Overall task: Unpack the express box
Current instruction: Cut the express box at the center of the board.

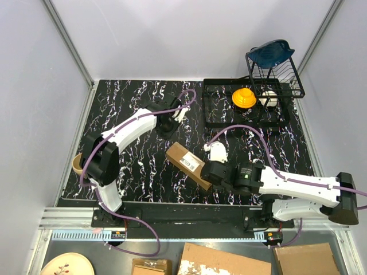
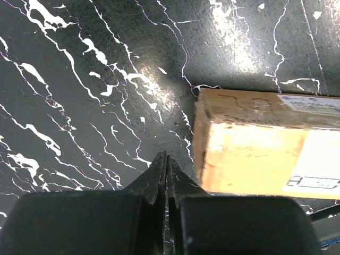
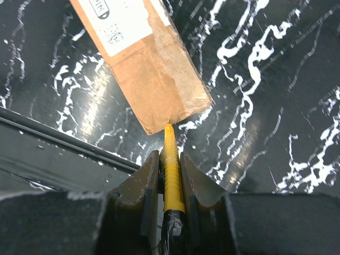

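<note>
The express box [image 1: 187, 164], a small brown carton with a white label, lies at an angle in the middle of the black marbled table. My right gripper [image 1: 207, 172] is shut on a yellow utility knife [image 3: 171, 170]. The knife's tip touches the lower corner of the taped end of the express box [image 3: 154, 79]; in the right wrist view the right gripper [image 3: 170, 155] sits just behind that end. My left gripper [image 1: 168, 127] hangs behind the box's far end, shut and holding nothing. In its own view the left gripper [image 2: 166, 156] is just left of the express box [image 2: 260, 149], not touching it.
A black wire rack [image 1: 229, 114] at the back right holds a yellow object [image 1: 243, 97] and a white cup [image 1: 268, 98], with a blue item [image 1: 270, 51] on top. A tape roll [image 1: 76, 164] sits at the left edge. Torn cardboard pieces [image 1: 223, 260] and a plate [image 1: 66, 264] lie below the table's metal rail [image 3: 53, 139].
</note>
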`<state>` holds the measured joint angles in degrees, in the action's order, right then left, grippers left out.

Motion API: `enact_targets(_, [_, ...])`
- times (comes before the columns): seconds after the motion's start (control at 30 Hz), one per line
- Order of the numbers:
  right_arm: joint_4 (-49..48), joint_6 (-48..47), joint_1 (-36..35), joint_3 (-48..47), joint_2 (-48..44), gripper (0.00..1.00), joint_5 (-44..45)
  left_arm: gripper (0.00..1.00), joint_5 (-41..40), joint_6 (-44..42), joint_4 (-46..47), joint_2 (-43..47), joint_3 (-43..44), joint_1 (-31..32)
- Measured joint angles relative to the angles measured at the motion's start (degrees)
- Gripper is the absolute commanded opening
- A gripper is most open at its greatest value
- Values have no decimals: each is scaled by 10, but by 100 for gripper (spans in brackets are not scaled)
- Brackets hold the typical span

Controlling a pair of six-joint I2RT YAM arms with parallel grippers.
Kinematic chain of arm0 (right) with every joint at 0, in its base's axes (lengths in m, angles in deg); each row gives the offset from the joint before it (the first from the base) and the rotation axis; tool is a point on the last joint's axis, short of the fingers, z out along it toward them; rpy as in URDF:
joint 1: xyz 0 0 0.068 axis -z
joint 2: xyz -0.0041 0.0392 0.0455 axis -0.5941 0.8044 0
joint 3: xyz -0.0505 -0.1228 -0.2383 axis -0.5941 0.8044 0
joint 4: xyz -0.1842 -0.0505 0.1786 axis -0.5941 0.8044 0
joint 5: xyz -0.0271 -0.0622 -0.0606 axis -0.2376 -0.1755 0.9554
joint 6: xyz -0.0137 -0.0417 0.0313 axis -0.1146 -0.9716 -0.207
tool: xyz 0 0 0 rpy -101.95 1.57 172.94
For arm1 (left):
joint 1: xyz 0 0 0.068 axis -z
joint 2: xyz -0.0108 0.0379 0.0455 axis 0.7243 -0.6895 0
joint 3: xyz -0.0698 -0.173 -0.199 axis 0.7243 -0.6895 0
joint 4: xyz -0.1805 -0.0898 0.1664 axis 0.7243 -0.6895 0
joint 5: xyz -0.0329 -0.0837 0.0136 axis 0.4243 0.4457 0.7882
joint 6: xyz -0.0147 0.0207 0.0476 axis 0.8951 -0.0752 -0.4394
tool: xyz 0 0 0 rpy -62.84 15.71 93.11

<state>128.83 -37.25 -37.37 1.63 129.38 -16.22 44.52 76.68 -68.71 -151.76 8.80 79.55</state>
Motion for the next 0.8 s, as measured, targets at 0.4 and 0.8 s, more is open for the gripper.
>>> enact_targets(0.4, [-133,-79,-1,-19,58,0,-25,32,24,-18,-7,-43,41,-9])
enact_targets(0.8, [-240,-138,33,-3,-31,0,30,52,95,-24,-32,-48,74,-23])
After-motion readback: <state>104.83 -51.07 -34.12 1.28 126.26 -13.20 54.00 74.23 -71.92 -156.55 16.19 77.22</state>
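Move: The express box lies slantwise between the hands. Its middle is about 6 cm ahead and 8 cm left of the right hand, which holds the yellow cutter pointed at the near end, and some 6 cm lower; the dish tray is roughly 32 cm ahead and 12 cm right of that hand. From the shut left hand, the box's middle is about 12 cm back, 8 cm right and slightly lower, and the mug stands some 30 cm left and 11 cm back. The right hand, keeping its grip on the yellow cutter, sweeps about 7 cm left against the near end of the express box, then rises some 7 cm and goes about 4 cm forward, its left side lifting and the cutter levelling a little, to bring the tip up over the box near its label. The left hand dips about 1 cm, comes back up and shifts roughly 2 cm right and 1 cm forward, opening its shut fingers to about half at the far end of the box. ##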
